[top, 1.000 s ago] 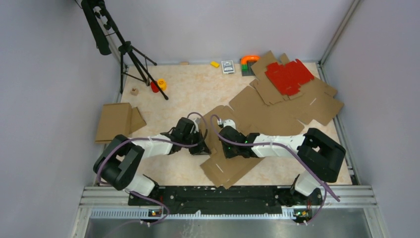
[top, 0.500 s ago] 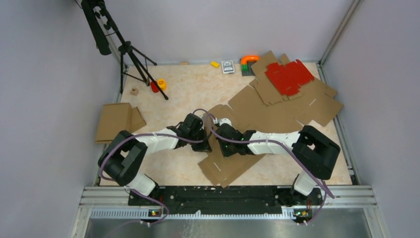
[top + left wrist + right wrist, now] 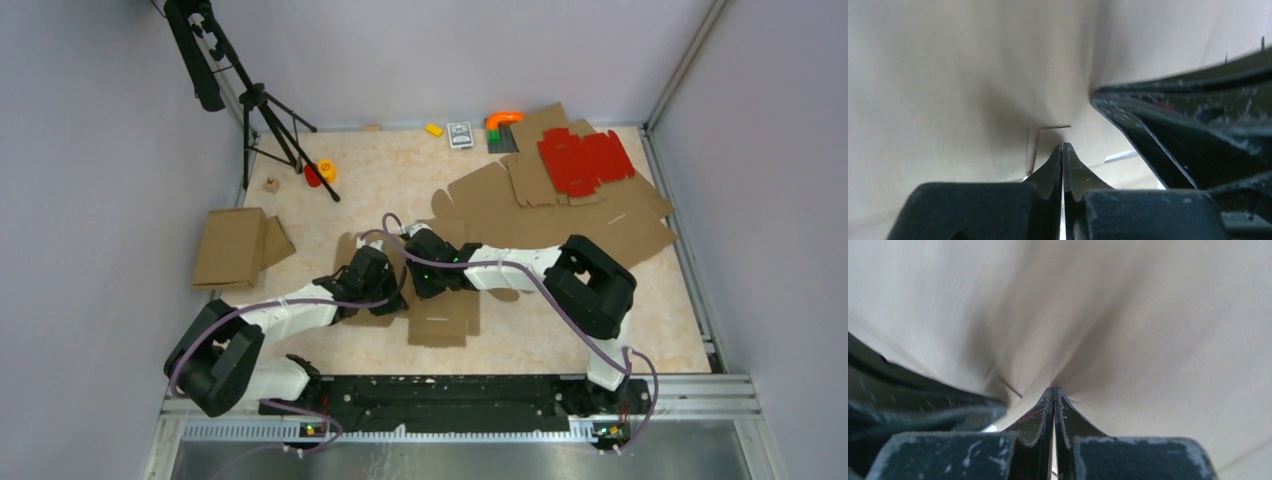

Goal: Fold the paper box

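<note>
The paper box (image 3: 440,320) is a flat brown die-cut sheet lying mid-table, partly hidden under both wrists. My left gripper (image 3: 390,292) is shut, and its fingertips (image 3: 1063,146) press on the cardboard beside a cut slot (image 3: 1040,131). My right gripper (image 3: 424,277) is shut too, tips (image 3: 1054,389) down on the same sheet (image 3: 1148,340), right beside the left one. Nothing sits between either pair of jaws. Each wrist view shows the other gripper's dark body close by: the right gripper (image 3: 1198,130) and the left gripper (image 3: 908,405).
More brown cardboard sheets (image 3: 560,215) lie at the back right with a red die-cut sheet (image 3: 585,160) on top. A folded cardboard piece (image 3: 235,245) lies at the left. A tripod (image 3: 265,110) and small toys (image 3: 320,172) stand at the back.
Both arms swung left, the right one also slightly toward the back, staying shut. The paper box slid left and turned under them, and the back-right cardboard pile turned slightly.
</note>
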Controlling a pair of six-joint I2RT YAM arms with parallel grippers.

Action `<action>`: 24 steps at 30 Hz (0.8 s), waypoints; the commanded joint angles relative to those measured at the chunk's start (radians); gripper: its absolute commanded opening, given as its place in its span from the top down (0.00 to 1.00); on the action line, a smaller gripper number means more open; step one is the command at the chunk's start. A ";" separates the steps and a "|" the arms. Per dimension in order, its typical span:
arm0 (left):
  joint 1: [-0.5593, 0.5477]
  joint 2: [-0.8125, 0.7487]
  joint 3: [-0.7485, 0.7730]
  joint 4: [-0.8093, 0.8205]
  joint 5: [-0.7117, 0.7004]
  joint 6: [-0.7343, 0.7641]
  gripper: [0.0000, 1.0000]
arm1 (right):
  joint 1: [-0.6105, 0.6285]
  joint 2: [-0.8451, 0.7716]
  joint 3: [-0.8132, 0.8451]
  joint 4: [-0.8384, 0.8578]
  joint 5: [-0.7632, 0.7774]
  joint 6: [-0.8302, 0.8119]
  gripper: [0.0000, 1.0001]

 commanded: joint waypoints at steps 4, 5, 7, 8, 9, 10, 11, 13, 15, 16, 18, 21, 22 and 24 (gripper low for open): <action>-0.015 -0.015 -0.118 -0.024 0.040 -0.015 1.00 | 0.008 0.052 0.097 0.007 -0.051 -0.027 1.00; -0.015 -0.013 -0.114 -0.023 0.043 -0.015 1.00 | 0.003 0.033 0.096 -0.006 -0.048 -0.029 1.00; -0.015 -0.007 -0.103 -0.033 0.033 -0.006 1.00 | -0.012 -0.021 0.071 -0.013 -0.047 -0.023 1.00; -0.015 -0.004 -0.096 -0.047 0.021 0.001 1.00 | -0.020 -0.057 0.045 -0.007 -0.047 -0.019 1.00; -0.015 -0.001 -0.089 -0.059 0.007 0.005 1.00 | -0.027 -0.097 0.018 0.000 -0.047 -0.013 1.00; -0.015 0.000 -0.083 -0.070 -0.002 0.012 1.00 | -0.032 -0.137 -0.012 0.002 -0.047 -0.007 1.00; -0.015 0.001 -0.079 -0.078 -0.008 0.017 1.00 | -0.038 -0.178 -0.041 0.003 -0.026 0.000 1.00; -0.015 -0.001 -0.073 -0.087 -0.014 0.024 1.00 | -0.046 -0.254 -0.101 -0.012 0.003 0.013 0.98; -0.015 -0.005 -0.070 -0.094 -0.017 0.032 1.00 | -0.054 -0.332 -0.158 -0.043 0.040 0.033 0.92; -0.015 -0.007 -0.068 -0.098 -0.019 0.036 1.00 | -0.059 -0.367 -0.188 -0.059 0.059 0.049 0.86; -0.015 -0.013 -0.064 -0.106 -0.018 0.044 1.00 | -0.073 -0.439 -0.258 -0.088 0.076 0.081 0.78; -0.015 -0.027 -0.064 -0.108 -0.006 0.056 1.00 | -0.094 -0.568 -0.374 -0.101 0.078 0.129 0.75; -0.015 -0.033 -0.063 -0.109 -0.001 0.059 1.00 | -0.101 -0.610 -0.411 -0.108 0.080 0.145 0.75; -0.015 -0.047 -0.060 -0.107 0.017 0.069 1.00 | -0.120 -0.677 -0.484 -0.124 0.078 0.178 0.76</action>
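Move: Both hands stand with closed fingertips on the cardboard sheet. Its middle lies about 3 cm ahead and 3 cm left of the right hand, and about 5 cm ahead and 1 cm right of the left. From the right hand, the slotted front flap is some 8 cm back and 2 cm right, the sheet's right edge 11 cm right and 1 cm ahead. The flat cardboard stack lies roughly 17 cm ahead and 28 cm right. Closed fingertips still on the sheet, the right hand carries on about 2 cm left and a little forward, then comes free and sweeps some 12 cm right, rising about 7 cm and drawing back slightly, towards the sheet's right edge as its fingers part to a quarter open. The left hand keeps its shut fingertips on the cardboard beside the short slit, easing back about 1 cm. ##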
